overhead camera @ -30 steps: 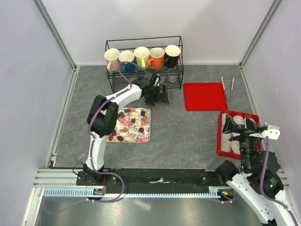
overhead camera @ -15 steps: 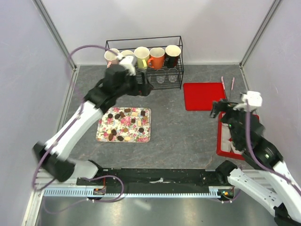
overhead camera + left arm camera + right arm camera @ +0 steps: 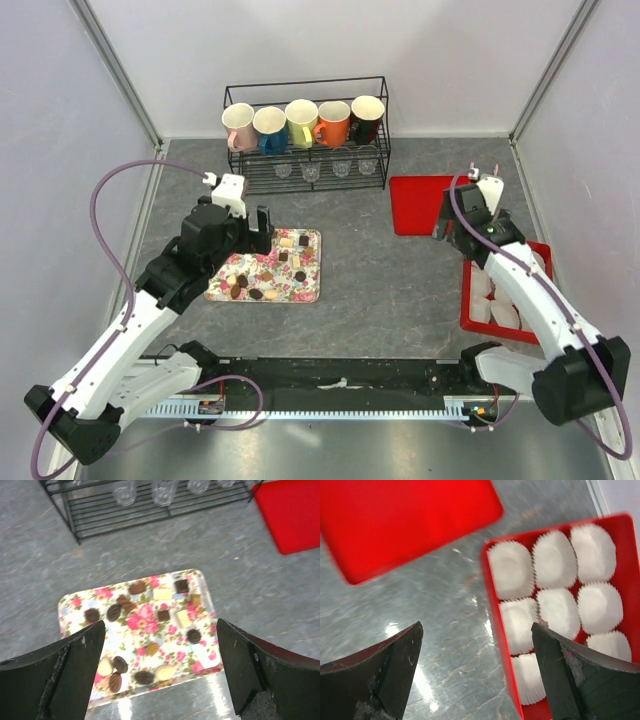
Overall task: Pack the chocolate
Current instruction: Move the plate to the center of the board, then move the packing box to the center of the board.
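Note:
The chocolate (image 3: 268, 265) lies as several small dark, tan and cream pieces on a flowered tray (image 3: 311, 291). My left gripper (image 3: 250, 232) hangs open above the tray's far left part. In the left wrist view the chocolate (image 3: 114, 612) on the tray (image 3: 205, 652) shows between the wide-apart jaws of the left gripper (image 3: 160, 623), nothing held. My right gripper (image 3: 455, 228) is open above the table, between the flat red lid (image 3: 425, 205) and the red box (image 3: 466, 300). In the right wrist view the right gripper (image 3: 477, 625) straddles the rim of the box (image 3: 492, 600), which holds white paper cups (image 3: 555, 560).
A black wire rack (image 3: 305, 165) with a row of coloured mugs (image 3: 300, 120) and upturned glasses stands at the back. The red lid (image 3: 405, 520) lies flat behind the box, to its left. Grey walls close in on the left and right.
The left arm swung back from the rack and now hovers over the tray. The right arm came down and reached forward to the gap between lid and box. Both grippers stayed open.

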### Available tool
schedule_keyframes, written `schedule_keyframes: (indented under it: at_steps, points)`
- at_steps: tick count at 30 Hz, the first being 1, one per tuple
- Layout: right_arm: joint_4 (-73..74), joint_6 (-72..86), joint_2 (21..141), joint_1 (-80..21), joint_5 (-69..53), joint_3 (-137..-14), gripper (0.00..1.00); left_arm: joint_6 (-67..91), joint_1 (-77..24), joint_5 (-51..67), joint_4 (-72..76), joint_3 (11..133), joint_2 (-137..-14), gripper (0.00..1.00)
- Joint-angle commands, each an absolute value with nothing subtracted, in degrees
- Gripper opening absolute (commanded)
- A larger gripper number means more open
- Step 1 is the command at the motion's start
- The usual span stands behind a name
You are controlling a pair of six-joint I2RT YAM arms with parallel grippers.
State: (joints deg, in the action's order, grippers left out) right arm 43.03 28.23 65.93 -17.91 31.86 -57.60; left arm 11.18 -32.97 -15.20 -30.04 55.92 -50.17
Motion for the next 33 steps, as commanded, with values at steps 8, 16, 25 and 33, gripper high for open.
schedule_keyframes:
  at_steps: [8,16,25,33]
  points:
    - [40.44,30.06,75.41,-3.08,15.66,-54.94,0.98,7.21,-32.87,-20.13,-26.19,51.33,-45.53,1.00]
    - [37.80,27.25,77.87,-2.11,4.76,-49.23,0.98,7.38,-32.87,-19.60,-26.02,50.89,-45.17,0.99]
    - [37.18,31.79,73.48,-11.59,-1.94,-44.21,0.98,7.56,-32.96,-19.25,-25.84,50.63,-45.09,0.99]
    - [32.88,41.74,73.38,-26.35,0.95,-45.79,0.98,7.65,-32.87,-19.34,-25.66,50.45,-45.53,0.99]
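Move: The red box of paper cups lies below the right hand, its middle roughly 9 cm back, 13 cm to the right and some 13 cm down. Beyond the hand lies the red lid, about 12 cm ahead and 4 cm to the left; the tongs are about 15 cm ahead and 7 cm to the right. From the left hand, the red box is about 59 cm to the right, 2 cm back and 22 cm down. Down about 12 cm, the right hand first swings a few centimetres to the right over the box's near-left side, then sweeps left about 13 cm while drawing back some 6 cm. Fingers stay wide open and tip about 20 degrees further down; the right one hooks inside the box's left wall and drags the box towards the plate. ##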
